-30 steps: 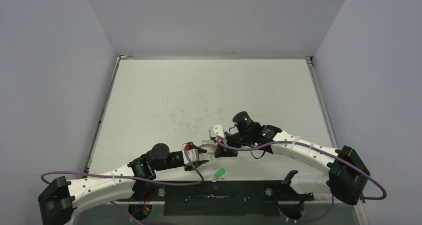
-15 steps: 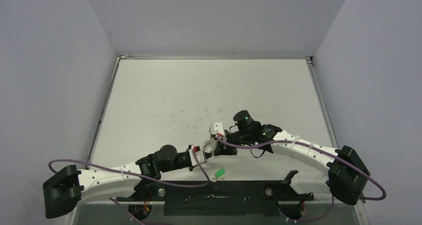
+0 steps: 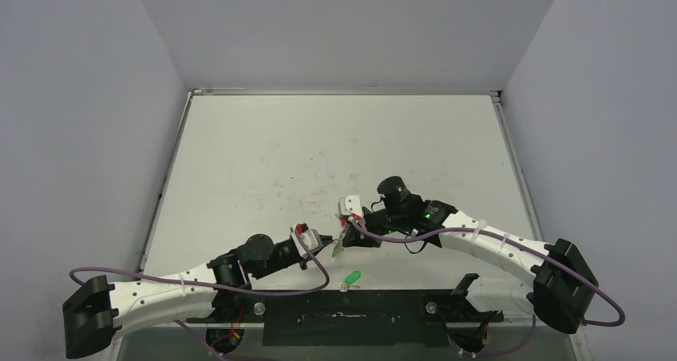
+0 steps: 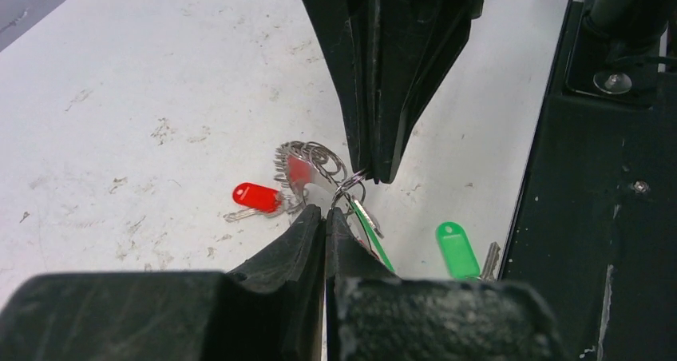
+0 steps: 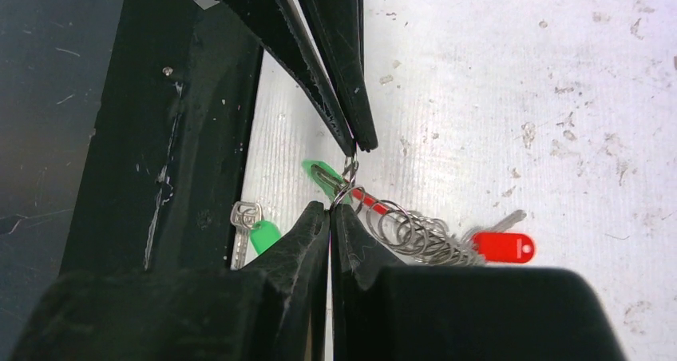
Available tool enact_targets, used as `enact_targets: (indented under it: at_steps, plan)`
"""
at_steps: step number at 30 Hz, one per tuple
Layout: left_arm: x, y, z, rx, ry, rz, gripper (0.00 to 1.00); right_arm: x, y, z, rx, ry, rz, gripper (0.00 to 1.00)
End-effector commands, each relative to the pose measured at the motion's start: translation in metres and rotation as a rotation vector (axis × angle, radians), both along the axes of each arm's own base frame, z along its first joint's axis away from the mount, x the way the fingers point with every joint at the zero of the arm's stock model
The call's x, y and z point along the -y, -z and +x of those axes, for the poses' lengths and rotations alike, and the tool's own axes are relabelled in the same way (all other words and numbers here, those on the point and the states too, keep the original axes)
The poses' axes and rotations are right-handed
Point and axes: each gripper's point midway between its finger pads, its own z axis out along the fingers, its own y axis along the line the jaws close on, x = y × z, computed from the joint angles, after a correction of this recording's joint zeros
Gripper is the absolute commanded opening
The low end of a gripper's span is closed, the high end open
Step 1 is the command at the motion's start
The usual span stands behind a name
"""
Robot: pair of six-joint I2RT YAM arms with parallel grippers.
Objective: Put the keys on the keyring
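Low over the table's near middle, my two grippers meet tip to tip. My left gripper [image 3: 326, 240] [image 4: 326, 212] is shut, and one green-headed key [image 3: 338, 247] [image 4: 372, 239] [image 5: 319, 174] hangs from its tips by a small ring. My right gripper [image 3: 346, 235] [image 5: 330, 207] is shut on the end of the keyring [image 4: 307, 160] [image 5: 415, 233], a silvery coil with a red strip. A red tag [image 4: 257, 196] [image 5: 501, 247] hangs from the coil above the table. The second green key [image 3: 351, 279] [image 4: 457, 249] [image 5: 259, 235] lies flat by the table's near edge.
The black base plate [image 3: 343, 317] [image 4: 591, 217] [image 5: 176, 137] runs along the near edge, right beside the loose key. The white table [image 3: 335, 153] is scuffed, with grey walls round the far sides. Purple cables loop over both arms.
My left gripper has gone from open to shut. A green key now shows between the two grippers. The right arm has barely moved.
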Motion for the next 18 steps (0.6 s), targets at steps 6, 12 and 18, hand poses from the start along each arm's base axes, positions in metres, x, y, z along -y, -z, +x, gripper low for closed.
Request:
enact_targets:
  at_steps: [6,12,18]
  plan:
    - [-0.013,-0.019,0.007,-0.010,-0.079,-0.074,0.00,-0.004,-0.021,-0.005,0.021,-0.037,0.066,0.00]
    - [-0.004,-0.030,-0.005,0.010,0.006,-0.117,0.23,-0.004,-0.021,-0.002,0.026,-0.022,0.066,0.00]
    - [0.000,-0.044,-0.017,0.076,0.087,-0.181,0.36,-0.005,-0.024,-0.003,0.024,-0.025,0.074,0.00]
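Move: The small ring stretched between the two hands lies about 2 cm to the left hand's right and 2 cm to the right hand's left, level with both. From the left hand, the keyring hangs some 3 cm ahead, 3 cm right and 5 cm below; the red-tagged key is about 5 cm ahead, 3 cm right and 7 cm below. The loose green-tagged key on the table lies roughly 11 cm back, 5 cm right and 12 cm below. Still pinching the small ring, the left hand first rises about 1 cm and eases left, away from the right fingertips; then its fingers open to about a third and let the ring go as it creeps up a little more and backs off about 1 cm. The right hand keeps its pinch and stays practically in place. ##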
